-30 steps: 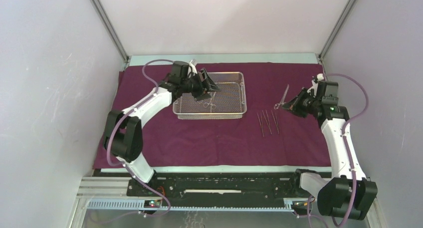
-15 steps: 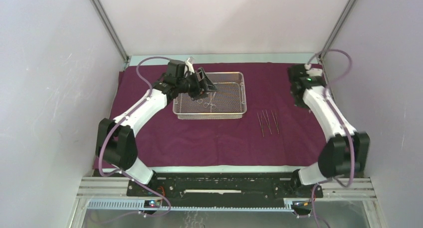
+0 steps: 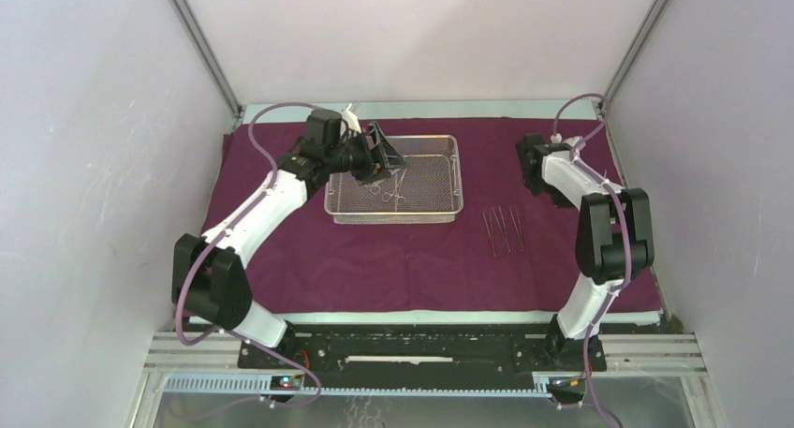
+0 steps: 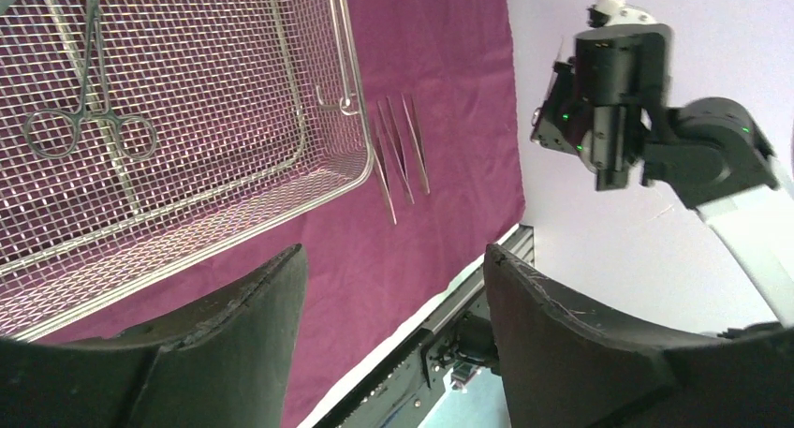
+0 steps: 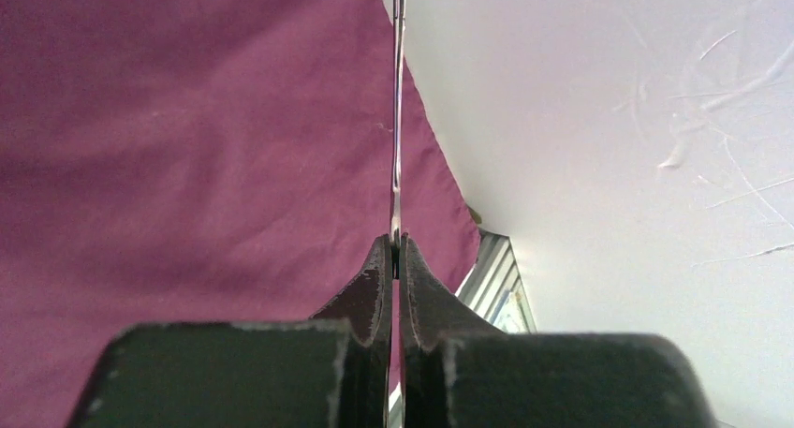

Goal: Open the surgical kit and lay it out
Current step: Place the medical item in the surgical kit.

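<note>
The maroon cloth (image 3: 374, 269) lies spread flat over the table. On it stands the wire-mesh tray (image 3: 457, 180), with ring-handled forceps (image 3: 391, 192) inside. My left gripper (image 3: 379, 156) hovers open and empty over the tray's back left part; the left wrist view shows the forceps (image 4: 89, 119) below it. Three thin tweezers (image 3: 503, 229) lie side by side right of the tray. My right gripper (image 5: 395, 245) is shut on a thin steel instrument (image 5: 397, 119), seen edge-on above the cloth (image 5: 187, 166). What kind of instrument it is I cannot tell. The right wrist (image 3: 536, 161) is folded in over the cloth's right part.
White walls enclose the cell on three sides, with aluminium posts (image 3: 201, 44) in the back corners. The right arm's elbow (image 3: 613, 231) stands raised over the cloth's right edge. A metal rail (image 3: 421, 348) runs along the near edge.
The right arm swung up and inward from the right edge, its wrist now nearer the back middle, still shut on the instrument. The left gripper shifted slightly back over the tray.
</note>
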You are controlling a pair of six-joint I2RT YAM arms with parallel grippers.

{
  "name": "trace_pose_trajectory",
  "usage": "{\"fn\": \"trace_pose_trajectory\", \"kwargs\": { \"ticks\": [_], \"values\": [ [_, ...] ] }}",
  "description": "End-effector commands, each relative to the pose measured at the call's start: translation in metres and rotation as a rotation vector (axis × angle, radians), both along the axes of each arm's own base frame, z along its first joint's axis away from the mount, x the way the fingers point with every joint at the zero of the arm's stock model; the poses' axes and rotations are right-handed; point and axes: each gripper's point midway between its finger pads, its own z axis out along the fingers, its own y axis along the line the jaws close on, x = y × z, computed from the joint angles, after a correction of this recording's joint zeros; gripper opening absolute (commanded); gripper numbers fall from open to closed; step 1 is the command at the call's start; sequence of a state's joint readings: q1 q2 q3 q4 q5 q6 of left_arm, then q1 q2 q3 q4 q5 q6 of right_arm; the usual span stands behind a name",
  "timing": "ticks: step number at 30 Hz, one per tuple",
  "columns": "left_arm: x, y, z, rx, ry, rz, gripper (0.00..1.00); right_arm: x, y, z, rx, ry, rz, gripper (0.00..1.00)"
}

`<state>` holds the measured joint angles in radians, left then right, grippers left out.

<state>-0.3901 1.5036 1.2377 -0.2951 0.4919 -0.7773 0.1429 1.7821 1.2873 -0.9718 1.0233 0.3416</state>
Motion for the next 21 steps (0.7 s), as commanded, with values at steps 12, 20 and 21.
{"fn": "trace_pose_trajectory", "kwargs": {
  "ticks": [12, 20, 21],
  "values": [
    [-0.004, 0.003, 0.019, -0.102, -0.019, -0.010, 0.73, -0.004, -0.030, -0.046, -0.047, 0.080, -0.067, 0.00],
    [-0.002, 0.006, 0.018, -0.099, -0.017, 0.001, 0.71, -0.017, -0.026, -0.068, -0.005, 0.159, -0.068, 0.00],
    [-0.002, 0.006, 0.017, -0.099, -0.017, 0.002, 0.71, -0.019, -0.024, -0.071, 0.006, 0.165, -0.067, 0.00]
  ]
}}
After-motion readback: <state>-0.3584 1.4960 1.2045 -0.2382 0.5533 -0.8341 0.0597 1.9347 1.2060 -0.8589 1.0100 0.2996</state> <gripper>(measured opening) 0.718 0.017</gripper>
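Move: The right hand already holds a ring-handled instrument; the bare cloth it heads for lies some 12 cm below, about 2 cm back and 3 cm to the right. The middle one of the three laid-out tweezers is about 25 cm left and 8 cm back; the tray's middle is some 48 cm left and 2 cm ahead. From the left hand that bare cloth is about 53 cm right, 5 cm back and 22 cm below. Keeping the instrument pinched in its shut fingers, the right hand sinks about 6 cm towards the bare cloth on the far right, easing 2 to 3 cm to the right as it goes, mostly early on. The wrist tips by roughly 10 degrees, so that the hand's forward side dips. No touch on the cloth can be made out. ##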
